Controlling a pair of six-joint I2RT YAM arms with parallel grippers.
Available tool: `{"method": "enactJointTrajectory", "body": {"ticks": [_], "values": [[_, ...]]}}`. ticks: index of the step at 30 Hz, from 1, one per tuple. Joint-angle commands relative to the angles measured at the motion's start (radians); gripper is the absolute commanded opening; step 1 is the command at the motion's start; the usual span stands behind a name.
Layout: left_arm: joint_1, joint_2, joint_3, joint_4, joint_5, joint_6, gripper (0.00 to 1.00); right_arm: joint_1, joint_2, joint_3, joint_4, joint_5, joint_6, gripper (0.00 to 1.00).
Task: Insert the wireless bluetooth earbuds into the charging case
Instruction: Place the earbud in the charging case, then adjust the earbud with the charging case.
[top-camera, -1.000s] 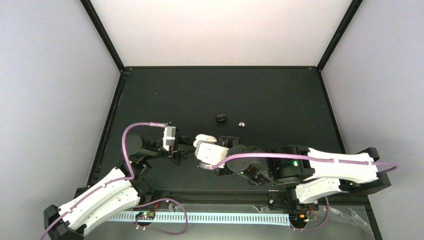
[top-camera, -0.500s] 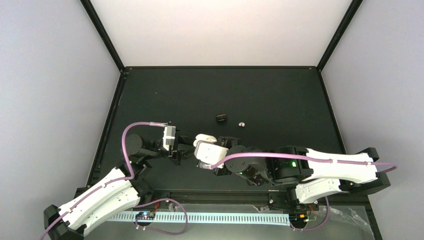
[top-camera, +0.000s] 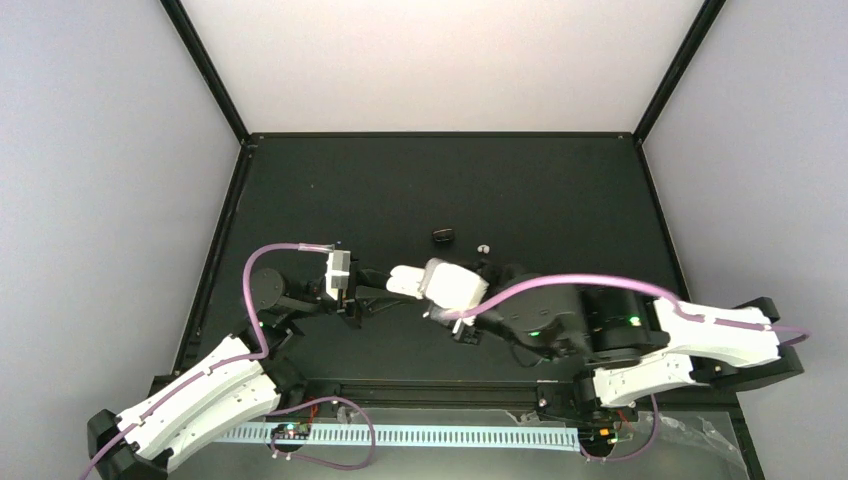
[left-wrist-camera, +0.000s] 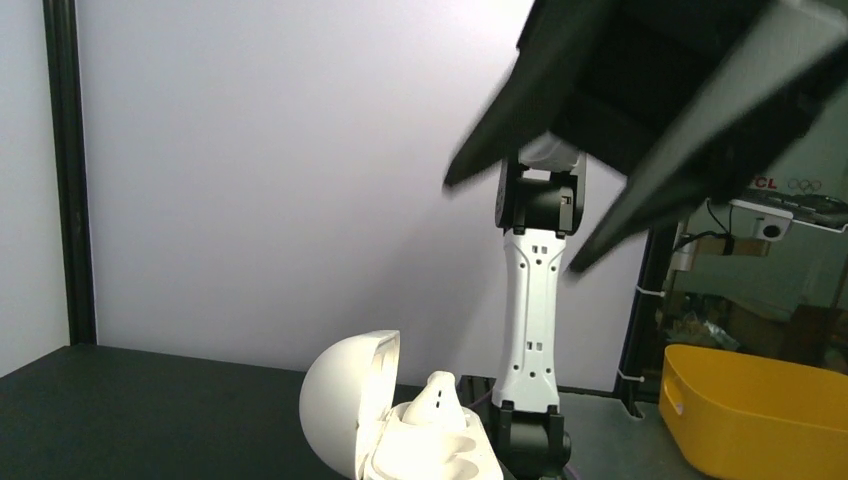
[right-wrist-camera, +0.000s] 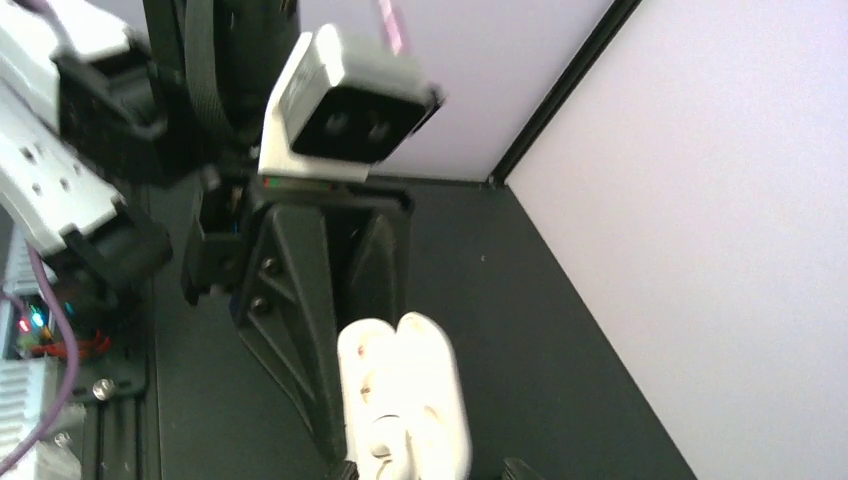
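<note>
The white charging case is open, and my left gripper is shut on it. In the left wrist view the case's lid stands up and one white earbud sits in a socket. My right gripper is open, its tips on either side of the near end of the case. From above, the right gripper is just right of the case. Its blurred black fingers hang over the case in the left wrist view. A second white earbud lies loose on the mat.
A small black object lies on the dark mat left of the loose earbud. Black frame posts and pale walls close in the mat. A yellow bin shows beyond the table in the left wrist view.
My right gripper has opened and drawn back to the right, away from the case. More of the case shows from above. The left arm has not moved.
</note>
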Motion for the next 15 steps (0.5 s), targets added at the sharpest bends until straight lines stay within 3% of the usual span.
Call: {"method": "enactJointTrajectory", "body": {"ticks": [1,8,15], "values": [[-0.007,-0.004,0.042,0.013,-0.009,0.012,0.02,-0.020,-0.111,0.064,0.088,-0.030,0.065,0.41],[-0.007,-0.018,0.033,0.028,0.023,0.020,0.02,-0.188,-0.183,-0.037,0.122,-0.101,0.196,0.68],[-0.008,-0.040,0.025,0.021,0.027,0.031,0.02,-0.196,-0.136,-0.069,0.126,-0.203,0.227,0.79]]}}
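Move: The white earbud just set in the open charging case lies about 3 cm below the right hand's empty fingertips and 1 cm to their left; the case body is about 2 cm to the left and 5 cm down. On the table, roughly 40 cm below, are the loose earbud, about 38 cm ahead and 16 cm right, and a black case, about 42 cm ahead and 8 cm right. From the left hand, which still grips the charging case, the set earbud is 3 cm right and 3 cm up. Lift the empty right gripper clear of the charging case, up about 8 cm and to the right about 7 cm, easing some 4 cm forward, tilting the fingertips up about 20 degrees and spreading the fingers wide. Then turn back, sinking about 3 cm and coming 2 cm left towards the case. Keep the left gripper's hold on the case, almost still. ##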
